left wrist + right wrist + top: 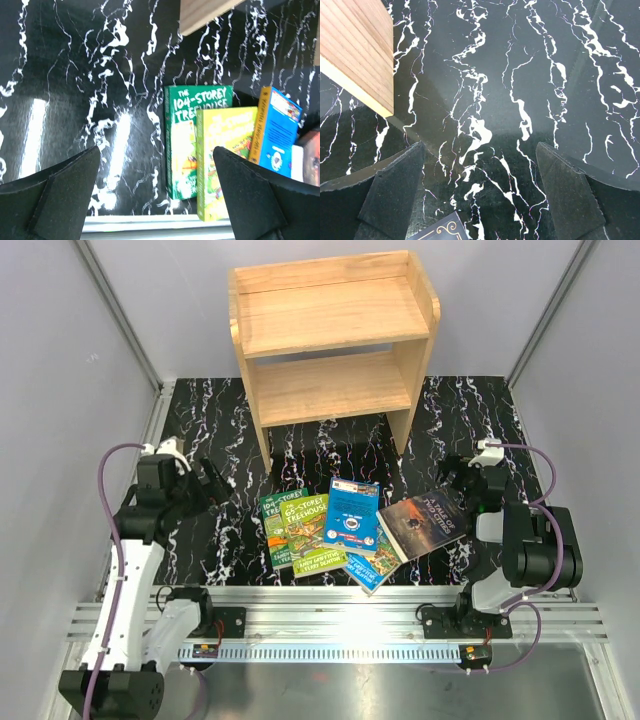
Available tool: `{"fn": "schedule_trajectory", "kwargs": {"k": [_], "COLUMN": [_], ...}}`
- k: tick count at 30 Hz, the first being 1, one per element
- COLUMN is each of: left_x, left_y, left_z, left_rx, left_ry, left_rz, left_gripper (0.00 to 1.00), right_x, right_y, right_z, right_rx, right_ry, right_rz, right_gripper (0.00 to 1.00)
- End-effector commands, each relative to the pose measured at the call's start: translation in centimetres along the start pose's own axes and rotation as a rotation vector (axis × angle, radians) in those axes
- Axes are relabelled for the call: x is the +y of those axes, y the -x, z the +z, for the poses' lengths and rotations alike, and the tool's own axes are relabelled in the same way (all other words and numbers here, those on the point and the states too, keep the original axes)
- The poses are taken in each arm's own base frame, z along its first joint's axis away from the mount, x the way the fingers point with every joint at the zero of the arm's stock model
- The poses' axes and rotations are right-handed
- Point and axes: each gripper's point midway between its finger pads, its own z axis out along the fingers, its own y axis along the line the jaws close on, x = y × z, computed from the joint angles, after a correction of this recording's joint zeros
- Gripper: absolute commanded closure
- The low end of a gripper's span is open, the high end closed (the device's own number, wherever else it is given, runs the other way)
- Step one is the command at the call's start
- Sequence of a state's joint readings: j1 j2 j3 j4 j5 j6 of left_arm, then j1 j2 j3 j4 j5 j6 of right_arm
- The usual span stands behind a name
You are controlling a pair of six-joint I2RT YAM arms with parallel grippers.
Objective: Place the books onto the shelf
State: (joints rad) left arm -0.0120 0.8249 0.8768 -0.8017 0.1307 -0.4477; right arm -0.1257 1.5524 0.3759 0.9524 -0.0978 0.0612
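Several books lie overlapping near the table's front edge: two green Treehouse covers [275, 530] [312, 535], a blue one with a white circle [352, 515] on a blue-green one [372, 570], and a dark one [425, 522] at the right. The light-wood shelf [330, 340] stands behind them, both tiers bare. My left gripper [205, 480] [156, 152] hangs open left of the books, with the green covers [192, 140] ahead to its right. My right gripper [450, 475] [480, 146] is open over bare mat behind the dark book, whose corner [442, 231] shows below it.
The black marble-pattern mat [220, 440] covers the table between grey side walls. A shelf side panel's foot [360, 55] stands left of my right gripper. Another wooden foot [205, 12] shows at the top of the left wrist view. A metal rail [340, 620] runs along the front.
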Motion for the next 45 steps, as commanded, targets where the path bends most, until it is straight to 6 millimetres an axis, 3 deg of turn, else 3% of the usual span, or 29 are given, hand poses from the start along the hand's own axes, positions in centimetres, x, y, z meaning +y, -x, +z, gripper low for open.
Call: {"fn": "schedule_trajectory", "kwargs": {"k": [1, 4, 9, 21, 24, 27, 28, 29, 30, 31, 32, 33, 34, 36, 37, 38, 39, 40, 42, 45], "left_x": [0.4, 0.5, 2.4, 2.3, 2.3, 2.2, 2.2, 2.2, 2.3, 2.3, 2.4, 2.4, 2.4, 2.4, 2.3, 2.3, 2.3, 2.2, 2.1, 1.9], "left_y": [-1.7, -3.4, -5.6, -6.5, -6.5, -6.7, -6.7, -6.8, -6.8, -6.8, -6.9, -6.8, -6.8, -6.8, -6.8, -6.8, -6.7, -6.6, -6.6, -6.6], "left_z": [-0.4, 0.0, -0.3, -0.3, -0.3, -0.3, -0.2, -0.1, -0.1, -0.1, -0.1, 0.0, 0.0, 0.0, -0.1, -0.1, -0.2, -0.3, -0.5, -0.6], "left_rx": [0.101, 0.163, 0.243, 0.285, 0.280, 0.286, 0.290, 0.291, 0.293, 0.292, 0.295, 0.294, 0.294, 0.291, 0.288, 0.286, 0.280, 0.274, 0.268, 0.258], "left_ry": [0.044, 0.025, 0.118, 0.102, 0.102, 0.099, 0.102, 0.104, 0.110, 0.112, 0.117, 0.117, 0.119, 0.118, 0.115, 0.117, 0.115, 0.111, 0.107, 0.098], "left_rz": [-0.041, -0.050, -0.049, -0.012, -0.016, -0.012, -0.013, -0.016, -0.019, -0.021, -0.023, -0.022, -0.021, -0.020, -0.020, -0.018, -0.017, -0.017, -0.007, 0.003], "left_gripper": [0.01, 0.01, 0.01, 0.01, 0.01, 0.01, 0.01, 0.01, 0.01, 0.01, 0.01, 0.01, 0.01, 0.01, 0.01, 0.01, 0.01, 0.01, 0.01, 0.01], "right_x": [0.3, 0.3, 0.3, 0.3, -0.5, -1.8, -3.1, -2.9, -3.0, -3.7, -4.2, -4.3, -2.6, 0.2, 2.5, 3.6, 4.1, 4.5, 5.2, 7.2], "right_y": [2.3, 2.3, 2.3, 2.3, 3.2, 6.6, 4.3, 9.2, 8.0, 10.3, 10.0, 7.7, 8.9, 9.0, 9.6, 10.5, 11.9, 12.7, 14.4, 13.1], "right_z": [0.6, 0.6, 0.6, 0.6, 0.7, 1.3, 0.4, 1.7, 0.8, 1.7, 1.4, -0.3, 1.0, 0.9, -0.5, -1.2, -1.8, -4.0, -5.3, -8.0], "right_rx": [-0.068, -0.069, -0.068, -0.067, -0.082, 0.025, 0.191, 0.152, 0.266, 0.242, 0.284, 0.439, 0.499, 0.559, 0.547, 0.508, 0.442, 0.387, 0.291, 0.346], "right_ry": [0.010, 0.012, 0.011, 0.010, -0.040, -0.165, -0.271, -0.292, -0.347, -0.417, -0.482, -0.534, -0.411, -0.270, -0.159, -0.107, -0.085, -0.084, -0.058, 0.014], "right_rz": [-0.013, -0.013, -0.013, -0.013, 0.008, 0.065, 0.121, 0.154, 0.219, 0.267, 0.325, 0.351, 0.405, 0.464, 0.519, 0.553, 0.593, 0.626, 0.731, 0.882], "right_gripper": [0.00, 0.00, 0.00, 0.00, 0.00, 0.00, 0.00, 0.00, 0.00, 0.00, 0.00, 0.00, 0.00, 0.00, 0.00, 0.00, 0.00, 0.00, 0.00, 0.00]}}
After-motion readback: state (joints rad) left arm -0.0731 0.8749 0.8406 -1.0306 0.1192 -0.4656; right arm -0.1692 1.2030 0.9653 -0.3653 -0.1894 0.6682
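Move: The green 104-storey book lies about 13 cm to the left hand's right, level with it and roughly 17 cm below; the yellow-green 65-storey book overlaps it, 7 cm farther right. The shelf's front left foot is about 16 cm ahead and 8 cm right of that hand. From the right hand, the dark book lies about 12 cm back, 8 cm left and 7 cm below; the blue book is some 27 cm left and 10 cm back, the shelf's front right foot 14 cm left and 7 cm ahead. Towards the green book's level the open left hand sinks and draws back, about 5 cm each, tipping nearly 20 degrees farther down, then almost stops. The right hand, at first still, swings up about 15 cm, forward and rightward, then back and left, ending some 12 cm higher, rolled left side up nearly 40 degrees and tipped down about 20. Its fingers stay open too. ##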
